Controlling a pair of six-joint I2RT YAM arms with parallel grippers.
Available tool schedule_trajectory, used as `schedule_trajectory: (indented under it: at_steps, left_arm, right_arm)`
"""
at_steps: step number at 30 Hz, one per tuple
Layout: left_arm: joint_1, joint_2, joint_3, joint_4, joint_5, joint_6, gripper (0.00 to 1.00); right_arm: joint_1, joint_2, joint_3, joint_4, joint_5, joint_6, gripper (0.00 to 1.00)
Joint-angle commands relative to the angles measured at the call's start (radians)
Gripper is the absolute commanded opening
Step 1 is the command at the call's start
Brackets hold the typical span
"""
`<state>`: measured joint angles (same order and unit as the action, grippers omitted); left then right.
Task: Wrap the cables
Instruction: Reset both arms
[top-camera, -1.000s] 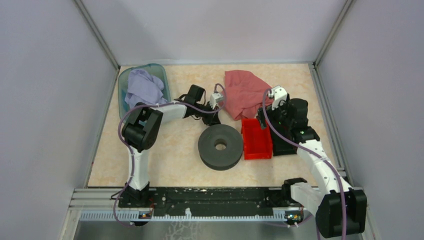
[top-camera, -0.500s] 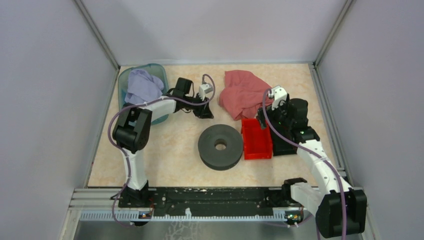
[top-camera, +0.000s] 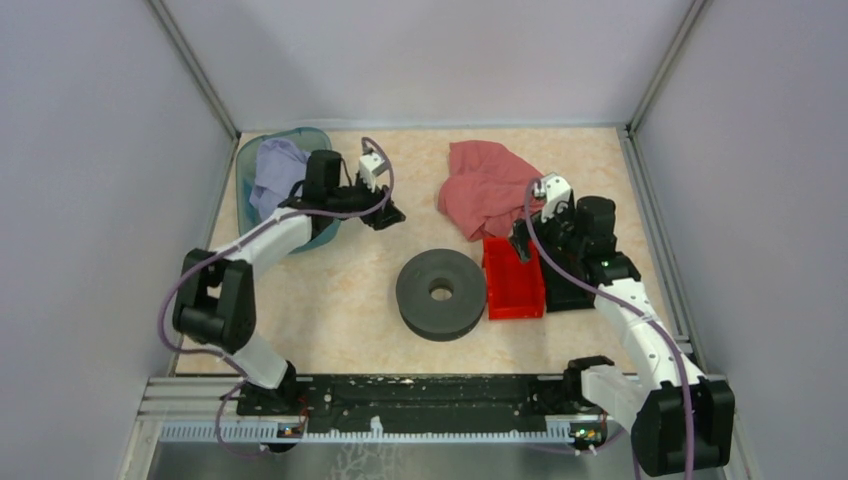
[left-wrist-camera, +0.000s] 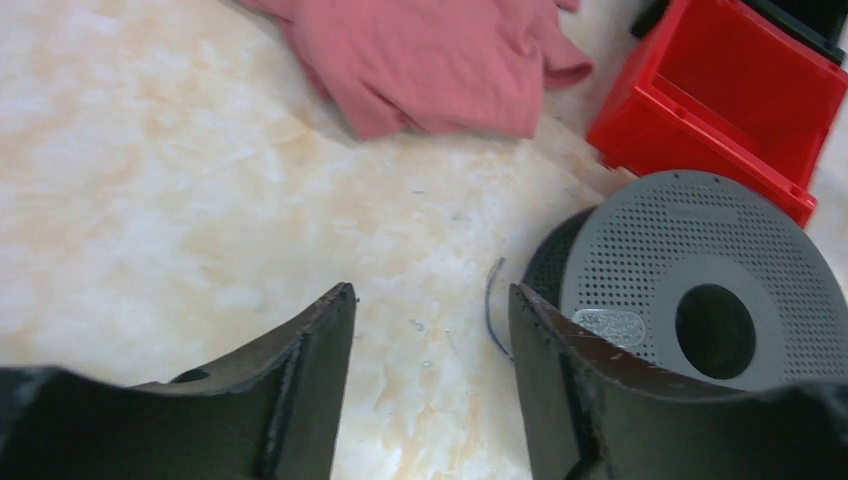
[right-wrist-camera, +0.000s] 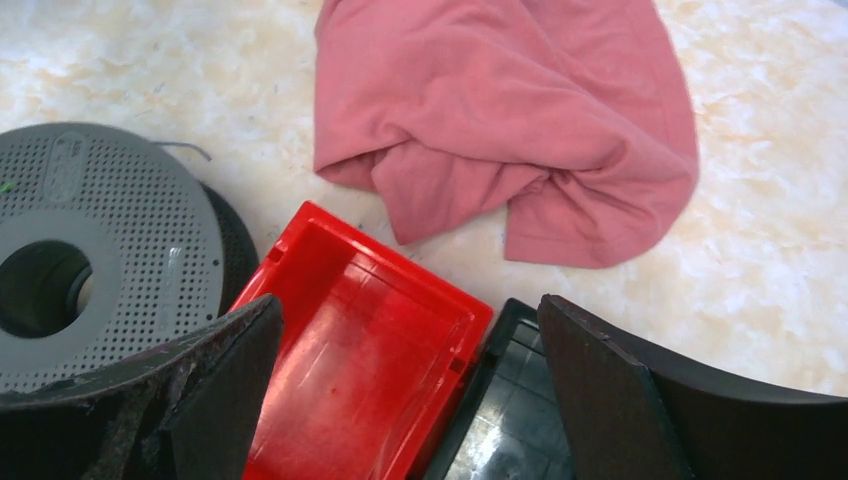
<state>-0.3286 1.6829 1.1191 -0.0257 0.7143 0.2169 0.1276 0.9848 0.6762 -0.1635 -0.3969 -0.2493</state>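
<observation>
Of the cables, only a short thin dark strand shows, lying curved on the table beside the black spool. The right wrist view shows a thin strand at the far rim of the spool. My left gripper hovers open with nothing between its fingers, short of the strand and the spool. From above, the left gripper is back-left of the spool. My right gripper stands wide open and empty over the red bin.
A pink cloth lies crumpled at the back, behind the red bin and a black bin. A teal basin holding a lavender cloth stands at the back left, close to the left arm.
The left arm has swung left and back, away from the pink cloth and spool toward the teal basin, and its jaws have opened wider. The right arm has not moved.
</observation>
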Motion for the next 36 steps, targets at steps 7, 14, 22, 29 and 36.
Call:
schedule_trajectory:
  at_steps: [7,14,22,29,36]
  left_arm:
    - [0.083,-0.382,-0.198,0.199,-0.543,-0.074,0.89]
    - [0.107,-0.564,-0.268,0.230,-0.804,-0.096,1.00]
    - [0.134,-0.755,-0.348,0.165,-0.827,-0.087,1.00]
    - [0.136,-0.835,-0.428,0.182,-0.801,-0.082,1.00]
    - [0.140,-0.882,-0.484,0.262,-0.810,-0.064,1.00]
  right_arm:
    - [-0.003,-0.006,0.189,0.016,0.278,0.109,0.99]
    - [-0.004,-0.031,0.202,0.028,0.409,0.197,0.99]
    - [-0.004,-0.127,0.166,0.046,0.409,0.134,0.99]
    - [-0.003,-0.187,0.140,0.028,0.382,0.069,0.99]
    - [-0.004,-0.231,0.119,0.040,0.371,0.046,0.99]
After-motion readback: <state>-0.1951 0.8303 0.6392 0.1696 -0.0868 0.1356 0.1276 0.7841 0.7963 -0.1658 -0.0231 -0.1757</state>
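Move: The spool of cable lies flat about 10 cm back and 10 cm to the right of my left hand, some 10 below it; the bin with the lavender cloth is roughly 23 cm left and 15 ahead. From my right hand the spool is about 19 cm left and 8 back. The red box lies 3 cm left and 3 back of that hand, the black box 8 cm right and 1 back, the pink cloth 8 left and 19 ahead. I swing my empty left hand some 20 cm left and up, away from the spool, turning it about 50 degrees counter-clockwise and tipping it up while its fingers finish opening; it then sinks slightly and draws back a little. My right hand, still wide open, lifts about 11 cm and shifts right to above the black box, turning clockwise and tipping up. ##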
